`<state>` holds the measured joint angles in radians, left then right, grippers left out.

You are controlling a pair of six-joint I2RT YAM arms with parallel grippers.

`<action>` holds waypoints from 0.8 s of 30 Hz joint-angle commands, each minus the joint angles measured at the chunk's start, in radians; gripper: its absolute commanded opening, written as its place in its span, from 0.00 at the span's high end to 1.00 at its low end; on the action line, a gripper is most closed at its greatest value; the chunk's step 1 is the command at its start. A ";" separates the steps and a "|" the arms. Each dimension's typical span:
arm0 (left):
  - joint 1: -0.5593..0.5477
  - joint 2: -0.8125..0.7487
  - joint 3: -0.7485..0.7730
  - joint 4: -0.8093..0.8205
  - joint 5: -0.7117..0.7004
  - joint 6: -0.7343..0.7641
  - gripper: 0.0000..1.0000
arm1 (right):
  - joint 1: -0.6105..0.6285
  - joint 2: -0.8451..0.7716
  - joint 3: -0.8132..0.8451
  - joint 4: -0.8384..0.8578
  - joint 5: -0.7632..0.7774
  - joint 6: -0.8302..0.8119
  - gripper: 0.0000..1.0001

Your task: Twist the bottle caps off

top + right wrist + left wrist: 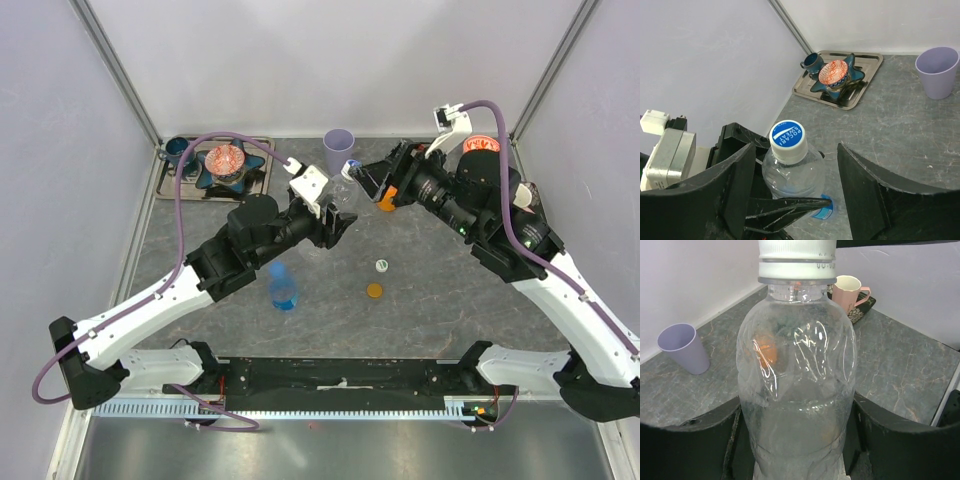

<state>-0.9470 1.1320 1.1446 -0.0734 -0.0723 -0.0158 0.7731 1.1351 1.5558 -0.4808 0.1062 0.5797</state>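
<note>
My left gripper (335, 222) (797, 440) is shut on the lower body of a clear bottle (795, 375) (792, 175) with a blue label. Its white cap with a blue top (788, 140) (351, 168) is on the neck. My right gripper (795, 165) (363, 176) is open around that cap, one finger on each side, with a gap to both. A blue bottle (283, 285) stands near the left arm. An orange bottle (387, 201) is partly hidden under the right arm. An orange cap (374, 291) and a white-and-green cap (382, 265) lie loose on the table.
A lilac cup (338, 150) (938, 71) (684, 347) stands at the back centre. A metal tray (258, 185) (870, 67) at the back left holds a blue star-shaped dish (834, 75) and a dark blue mug (811, 61). A pink mug (850, 291) stands behind the bottle.
</note>
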 commanded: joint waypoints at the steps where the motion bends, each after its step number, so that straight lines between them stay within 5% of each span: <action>1: -0.012 -0.001 0.003 0.050 -0.047 0.056 0.55 | 0.003 0.012 -0.002 0.054 0.032 0.014 0.29; 18: -0.019 0.006 -0.003 0.050 -0.043 0.060 0.55 | 0.002 0.054 -0.022 0.096 0.024 0.009 0.45; 24: -0.019 0.006 -0.006 0.050 -0.040 0.062 0.55 | 0.003 0.051 -0.042 0.105 0.026 0.009 0.61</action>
<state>-0.9577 1.1423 1.1378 -0.0742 -0.1040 0.0048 0.7769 1.1885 1.5307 -0.4110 0.1108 0.5907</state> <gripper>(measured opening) 0.621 0.451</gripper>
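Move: The white screw cap on the clear bottle lies just off the right hand's fingertips, about 2 cm ahead, 2 cm left and 1 cm below. From that hand the purple cup stands some 24 cm ahead and 2 cm left, the orange bottle about 16 cm ahead and 10 cm right, both roughly 35 cm lower. For the left hand, which already holds the clear bottle upright, the cap is straight above, about 10 cm up. The right hand's two fingers come around the white cap and close in on its opposite sides, narrowing from about three-quarters open to under half and seeming just to touch it. To get there the right hand eases forward and left about 2.5 cm and down 1 cm, hardly turning, while the left keeps its grip on the bottle. ##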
